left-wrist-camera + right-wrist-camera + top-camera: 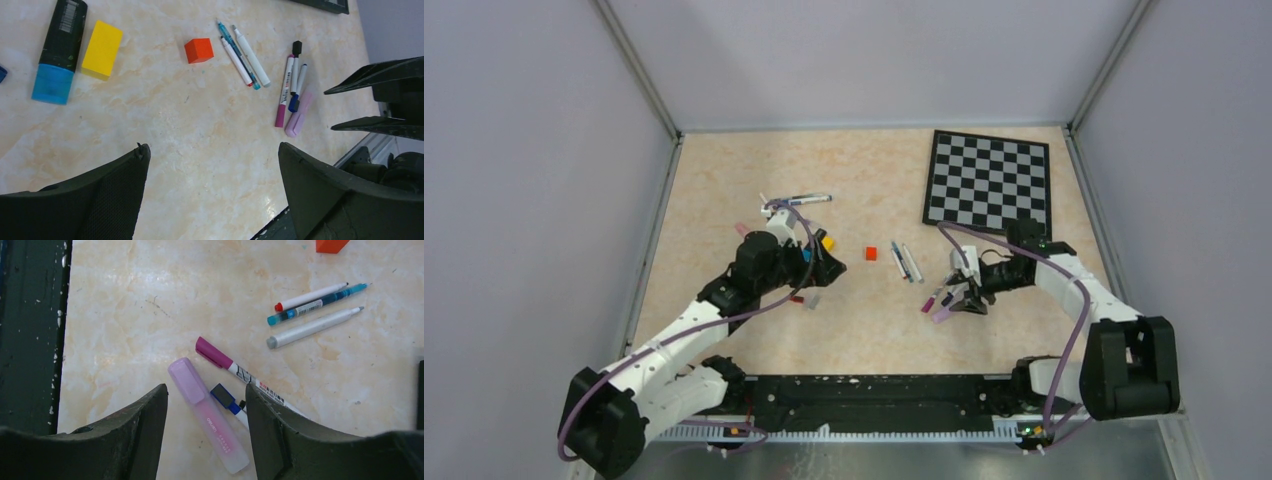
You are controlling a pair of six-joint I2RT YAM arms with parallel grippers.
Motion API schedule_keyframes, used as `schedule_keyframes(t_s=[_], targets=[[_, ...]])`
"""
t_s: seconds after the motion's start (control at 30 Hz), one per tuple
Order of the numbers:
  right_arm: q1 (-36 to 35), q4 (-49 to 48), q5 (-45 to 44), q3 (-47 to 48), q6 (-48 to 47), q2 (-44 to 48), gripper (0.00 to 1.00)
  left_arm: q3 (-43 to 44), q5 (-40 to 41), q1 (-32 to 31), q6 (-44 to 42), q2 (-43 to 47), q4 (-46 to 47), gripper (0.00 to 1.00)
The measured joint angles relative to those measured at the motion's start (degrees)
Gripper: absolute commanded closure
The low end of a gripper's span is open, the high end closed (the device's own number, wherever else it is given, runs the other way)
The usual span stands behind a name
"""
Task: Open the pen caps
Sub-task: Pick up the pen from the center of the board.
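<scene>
My right gripper (205, 387) stands open low over the table, its jaws either side of a pink highlighter (215, 420) without touching it. The highlighter's lilac cap (187, 380) is on. Beside it lie a blue-capped pen (227, 397) and a white marker with a magenta cap (214, 352). Three thin uncapped pens (315, 305) lie farther off. My left gripper (213, 146) is wide open over bare table with nothing between its fingers. In the left wrist view a black highlighter with a blue cap (50, 82) lies at the upper left. Overhead, the left gripper (829, 268) is at centre-left and the right gripper (954, 300) at centre-right.
A small red cube (871, 254) sits between the arms and a yellow block (827, 241) lies by the left gripper. More pens (799, 200) lie behind the left arm. A checkerboard (989, 180) lies at the back right. Grey walls enclose the table.
</scene>
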State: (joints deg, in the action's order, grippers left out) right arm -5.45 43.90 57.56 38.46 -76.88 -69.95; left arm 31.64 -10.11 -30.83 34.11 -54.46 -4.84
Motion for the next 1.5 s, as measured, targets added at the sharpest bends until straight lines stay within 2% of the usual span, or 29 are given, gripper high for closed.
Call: schedule_keyframes(t_s=[0.13,0.37,0.53,0.77,1.0,1.5], targets=[[-0.42,4.11,-4.15,1.6,-8.37,-2.56,0.47,-1.2,-1.75,0.0,1.84,0.0,4.02,0.01],[-1.42,13.29,-8.74,13.64,-25.42,-13.94,0.69,-3.19,-3.15,0.0,3.5,0.0,7.65,0.01],[-4.37,18.32,-12.52,22.18,-34.71,-23.85,0.7,-3.54,-3.54,0.0,3.43,1.68,7.8,0.01],[-10.25,15.23,-19.96,22.4,-33.55,-25.18,0.69,-4.42,-2.49,0.02,2.62,6.36,7.43,0.01],[-12.33,12.7,-25.97,22.43,-33.0,-27.15,0.72,-4.79,-1.49,0.04,1.73,7.17,6.29,0.01],[-14.67,11.1,-30.21,22.62,-32.09,-29.81,0.79,-5.07,-0.5,0.04,1.46,8.24,4.61,0.01]])
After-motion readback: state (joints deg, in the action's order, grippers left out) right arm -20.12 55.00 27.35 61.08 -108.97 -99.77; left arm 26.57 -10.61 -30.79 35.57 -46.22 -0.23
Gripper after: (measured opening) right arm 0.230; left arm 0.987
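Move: The magenta-capped pen's middle lies about 4 cm ahead of the right hand, 2 cm to its left and some 8 cm below. At that same depth, the pink highlighter is about level with the hand and 2 cm to its right; the black-capped marker is about 6 cm ahead and 2 cm right, and the grey marker 11 cm ahead and 9 cm left. From the left hand, the magenta-capped pen is roughly 27 cm to the right, about level, and 14 cm below. The right hand dips a little and sweeps forward about 5 cm towards the uncapped-end half of the magenta-capped pen, then sinks mostly straight down onto it, ending nearly 7 cm lower than it began. On the way the wrist swings some 35 degrees counter-clockwise and tips the fingers more steeply down, while the half-open fingers narrow to a small gap, the tips astride the pen's barrel but not yet seen to grip it. ##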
